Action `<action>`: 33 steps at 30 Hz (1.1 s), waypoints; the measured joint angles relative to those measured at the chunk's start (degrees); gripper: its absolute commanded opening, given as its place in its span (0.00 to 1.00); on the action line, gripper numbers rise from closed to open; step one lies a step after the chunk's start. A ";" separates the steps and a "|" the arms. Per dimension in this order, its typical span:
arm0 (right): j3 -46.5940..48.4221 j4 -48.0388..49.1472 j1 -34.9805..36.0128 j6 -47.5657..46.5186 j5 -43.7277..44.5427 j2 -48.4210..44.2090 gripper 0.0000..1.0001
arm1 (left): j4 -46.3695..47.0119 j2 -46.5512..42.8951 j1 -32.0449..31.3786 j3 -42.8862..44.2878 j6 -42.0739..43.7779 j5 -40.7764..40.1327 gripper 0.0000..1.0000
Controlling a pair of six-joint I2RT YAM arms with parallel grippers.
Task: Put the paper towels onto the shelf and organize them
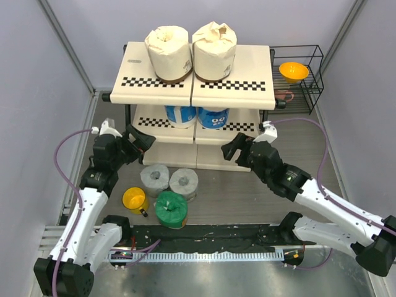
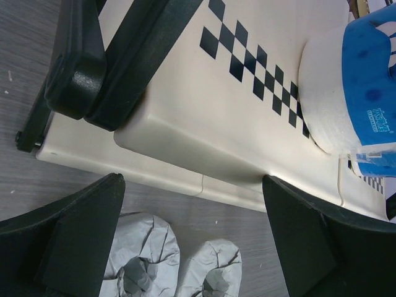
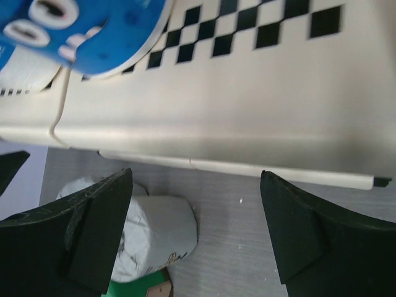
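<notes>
Two cream paper towels point(image 1: 167, 52) point(image 1: 214, 49) stand on the top board of the shelf point(image 1: 247, 68). Two blue-and-white rolls point(image 1: 181, 116) point(image 1: 213, 117) sit on the middle tier. On the table in front stand two grey rolls point(image 1: 154, 179) point(image 1: 184, 182) and a green roll point(image 1: 171, 208). My left gripper point(image 1: 141, 143) point(image 2: 192, 235) hangs open by the shelf's left front, above the grey rolls point(image 2: 139, 253). My right gripper point(image 1: 232, 150) point(image 3: 195, 229) is open at the right front, with a grey roll point(image 3: 154, 235) below it. Neither holds anything.
A small yellow mug point(image 1: 134, 199) stands left of the green roll. A black wire rack point(image 1: 312, 80) with an orange bowl point(image 1: 293, 71) sits at the back right. Grey walls close in both sides.
</notes>
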 measured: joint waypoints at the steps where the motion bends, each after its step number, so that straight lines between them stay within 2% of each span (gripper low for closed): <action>1: -0.22 0.57 -1.68 -0.07 -0.90 -0.02 0.90 | 0.70 0.48 0.00 0.00 0.07 0.02 1.00; 7: -0.87 2.05 -8.74 -1.14 -6.21 1.01 0.89 | 2.43 1.79 0.00 0.02 0.35 0.11 1.00; 23: -0.85 5.66 -15.21 -4.37 -13.62 3.76 0.89 | 5.35 5.29 -0.02 1.09 0.81 1.09 1.00; 29: -0.85 2.01 -15.06 -4.17 -13.84 -0.98 0.89 | -2.40 -1.49 -0.02 4.42 3.54 0.63 1.00; 33: -0.70 -0.28 -10.43 -2.58 -12.59 -5.97 0.89 | -7.65 -9.79 -0.02 5.35 4.15 -1.18 1.00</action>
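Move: The shelf's middle-tier front edge, seen at its centre, is about 1 cm ahead of the left hand, some 18 cm to its right and level with it; from the right hand it is about 1 cm ahead and 12 cm left, also level. The left blue-wrapped roll stands roughly 10 cm ahead, 13 cm right and 6 cm above the left hand. The right blue-wrapped roll is some 9 cm ahead, 5 cm left and 6 cm above the right hand. The loaded shelf is pushed forward along the floor by open fingertips at its middle-tier front edge, the left hand creeping on about 2 cm, the right about 4 cm while sliding leftward. Both then back off and rise, the left clearing the edge by going back and up some 5 cm each, its fingers tipping upward. ##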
